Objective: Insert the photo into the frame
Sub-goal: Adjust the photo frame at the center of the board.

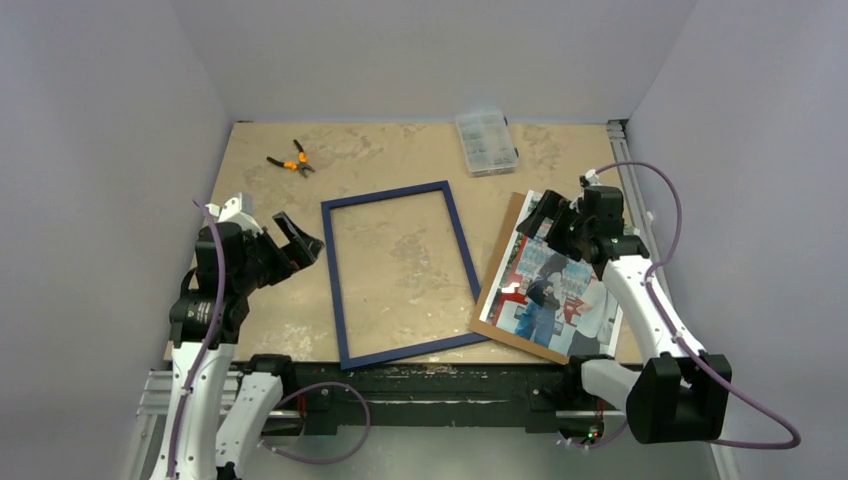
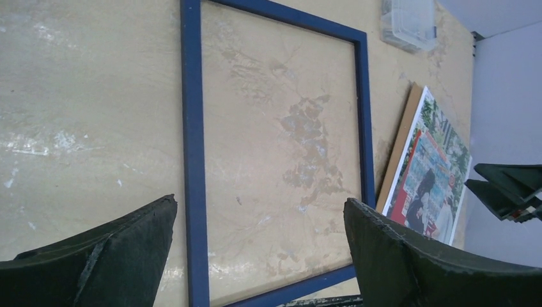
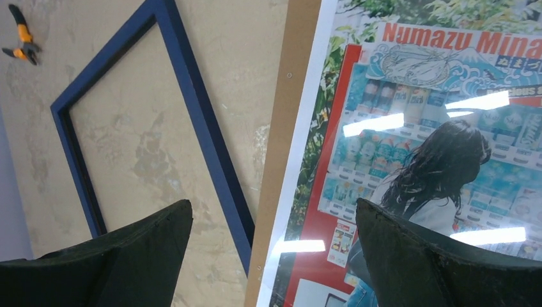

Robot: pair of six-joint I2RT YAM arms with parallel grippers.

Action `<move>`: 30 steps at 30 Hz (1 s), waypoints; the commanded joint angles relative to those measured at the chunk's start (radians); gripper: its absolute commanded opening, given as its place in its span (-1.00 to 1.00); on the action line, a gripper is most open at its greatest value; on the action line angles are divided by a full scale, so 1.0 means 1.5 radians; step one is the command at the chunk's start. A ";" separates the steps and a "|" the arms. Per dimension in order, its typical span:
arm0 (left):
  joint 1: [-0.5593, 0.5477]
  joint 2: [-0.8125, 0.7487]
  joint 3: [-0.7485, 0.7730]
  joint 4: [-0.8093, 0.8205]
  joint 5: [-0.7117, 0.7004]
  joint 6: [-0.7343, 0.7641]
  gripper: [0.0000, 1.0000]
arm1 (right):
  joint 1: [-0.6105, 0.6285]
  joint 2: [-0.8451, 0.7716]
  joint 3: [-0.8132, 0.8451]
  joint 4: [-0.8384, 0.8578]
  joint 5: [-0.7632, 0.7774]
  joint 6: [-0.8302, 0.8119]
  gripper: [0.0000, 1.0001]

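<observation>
The frame, dark blue face up, lies flat in the middle of the table, with the tabletop showing through it. The photo lies picture side up on a brown board to the frame's right, and shows in both wrist views. My left gripper hovers open just left of the frame, empty. Above the photo's far end, my right gripper hangs open and empty.
Orange-handled pliers lie at the back left. A clear plastic parts box sits at the back, right of centre. The board's near corner overlaps the frame's right rail. Grey walls close in the table on three sides.
</observation>
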 commanded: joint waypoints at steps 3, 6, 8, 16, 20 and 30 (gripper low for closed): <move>0.004 -0.056 -0.043 0.100 0.118 -0.045 1.00 | 0.060 0.001 0.047 -0.053 -0.033 -0.099 0.97; 0.004 -0.077 -0.056 0.116 0.167 -0.054 1.00 | 0.111 0.015 0.057 -0.057 -0.016 -0.121 0.93; 0.005 -0.087 -0.056 0.107 0.179 -0.057 1.00 | 0.151 0.034 0.071 -0.065 0.005 -0.131 0.90; 0.005 -0.088 -0.076 0.146 0.244 -0.084 1.00 | 0.315 0.168 0.140 -0.070 0.121 -0.148 0.67; 0.005 -0.078 -0.102 0.193 0.282 -0.133 1.00 | 0.362 0.225 0.164 -0.064 0.185 -0.148 0.56; 0.004 -0.071 -0.152 0.297 0.309 -0.197 1.00 | 0.393 0.381 0.240 -0.097 0.261 -0.163 0.50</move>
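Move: The frame's right bar, mid-length, lies about 14 cm to the right hand's left, 2 cm back and 13 cm below; the photo's middle is some 6 cm back and 4 cm to the right, also 13 cm down, and the clear box about 22 cm ahead, 8 cm left. The frame's left bar is roughly 2 cm ahead of the left hand, 4 cm right and 20 cm below, with the pliers some 26 cm ahead, 4 cm left. Towards the frame's right bar, the right hand sweeps left off the photo, about 14 cm, then mainly sinks, 8 cm in all, turning some 30 degrees counter-clockwise with its left side dipping, open fingers narrowing by a quarter to straddle the bar from above. The left hand, wide open, swings right 7 cm over the left bar, rolling left side down and turning clockwise. ##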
